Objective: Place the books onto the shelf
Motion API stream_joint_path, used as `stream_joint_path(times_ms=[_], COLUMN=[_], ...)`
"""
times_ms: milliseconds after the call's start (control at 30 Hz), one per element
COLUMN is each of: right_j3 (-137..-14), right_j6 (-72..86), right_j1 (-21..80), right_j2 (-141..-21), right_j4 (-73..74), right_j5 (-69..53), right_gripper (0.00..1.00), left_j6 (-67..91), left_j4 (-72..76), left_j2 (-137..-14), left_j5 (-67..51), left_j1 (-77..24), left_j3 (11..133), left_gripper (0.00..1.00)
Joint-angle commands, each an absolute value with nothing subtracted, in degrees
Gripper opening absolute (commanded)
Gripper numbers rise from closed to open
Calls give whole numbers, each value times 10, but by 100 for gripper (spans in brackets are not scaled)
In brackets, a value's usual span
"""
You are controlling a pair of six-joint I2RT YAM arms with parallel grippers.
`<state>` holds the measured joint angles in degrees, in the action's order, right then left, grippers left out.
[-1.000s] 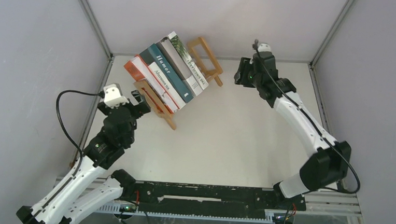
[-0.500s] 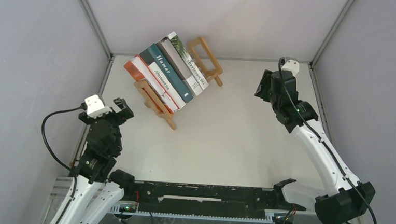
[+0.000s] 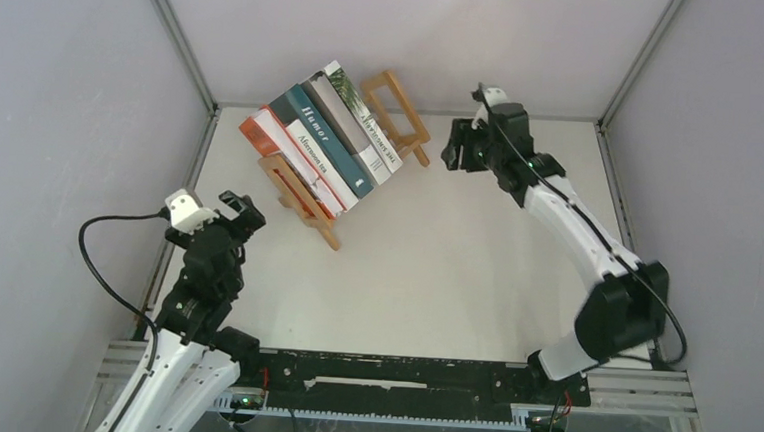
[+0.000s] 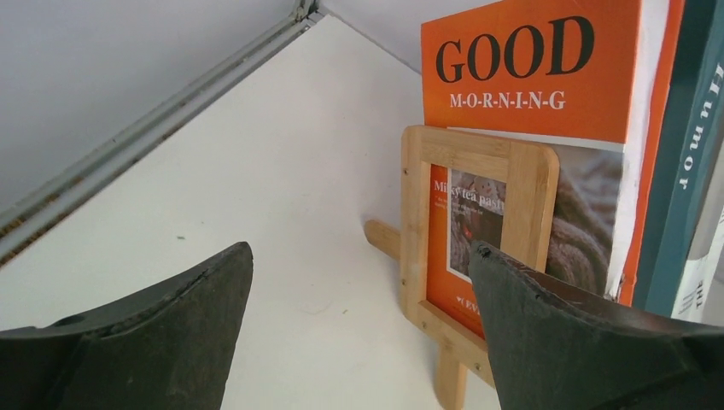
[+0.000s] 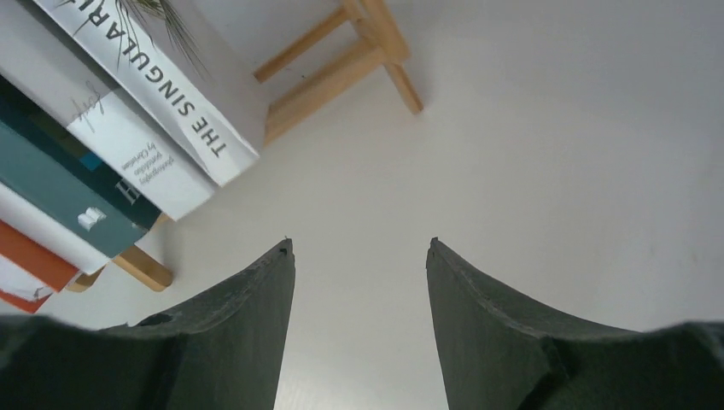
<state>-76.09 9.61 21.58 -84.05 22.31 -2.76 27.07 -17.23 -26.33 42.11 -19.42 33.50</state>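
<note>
Several books (image 3: 325,137) stand side by side in the light-wood shelf (image 3: 304,199), tilted diagonally at the back of the table. The orange "GOOD MORNING" book (image 4: 529,73) is at the near-left end behind the wooden end frame (image 4: 478,231), with the teal "Humor" book (image 4: 693,154) beside it. The white palm-leaf book (image 5: 171,94) stands at the other end, next to the far end frame (image 5: 341,60). My left gripper (image 3: 241,210) (image 4: 360,249) is open and empty, short of the near-left end frame. My right gripper (image 3: 455,145) (image 5: 359,243) is open and empty, to the right of the shelf.
White enclosure walls (image 3: 64,106) close in the table on the left, back and right. The metal rail (image 3: 408,378) with both arm bases runs along the near edge. Bare white tabletop (image 3: 455,261) stretches between the shelf and the bases.
My left arm has pulled back from the shelf's near-left end toward its base. My right arm swung out to the right, then came back beside the shelf's right end.
</note>
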Motion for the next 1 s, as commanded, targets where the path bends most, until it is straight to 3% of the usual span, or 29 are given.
stream_joint_path(times_ms=[0,367,967], right_j3=[-882,-1080,-1263], right_j6=[35,-10,-64], right_j1=[215,198,189], right_j2=[-949,-1168,-1326], right_j4=[182,181,192], right_j5=[-111,-150,-187], right_gripper=[65,65,65], left_j6=[401,471,517], left_j4=[-205,-169,-143], left_j2=[-295,-325,-313], left_j5=[444,452,423], left_j1=[-190,-190,-190], left_j3=[344,329,282], left_gripper=[100,100,98])
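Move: The shelf's right end frame lies some 18 cm ahead of the right hand, 10 cm to its left and about 14 cm below. The leaf-cover book in the shelf is about 11 cm ahead and 17 cm left of that hand, the grey book about 9 cm ahead and 21 cm left, both roughly 10 cm below. From the left hand, the shelf's left end frame lies about 16 cm ahead, 14 cm right and 14 cm below; the orange book about 19 cm ahead, 17 cm right and 10 cm below. Towards the shelf's right end frame the right hand sweeps forward nearly 20 cm, bearing left mostly early on and sinking as it goes, fast and then easing, its wrist swinging counter-clockwise and its fingers still part open. Near the left end frame the left hand sinks about 5 cm, edging closer and rolling its left side down, fingers kept wide. ##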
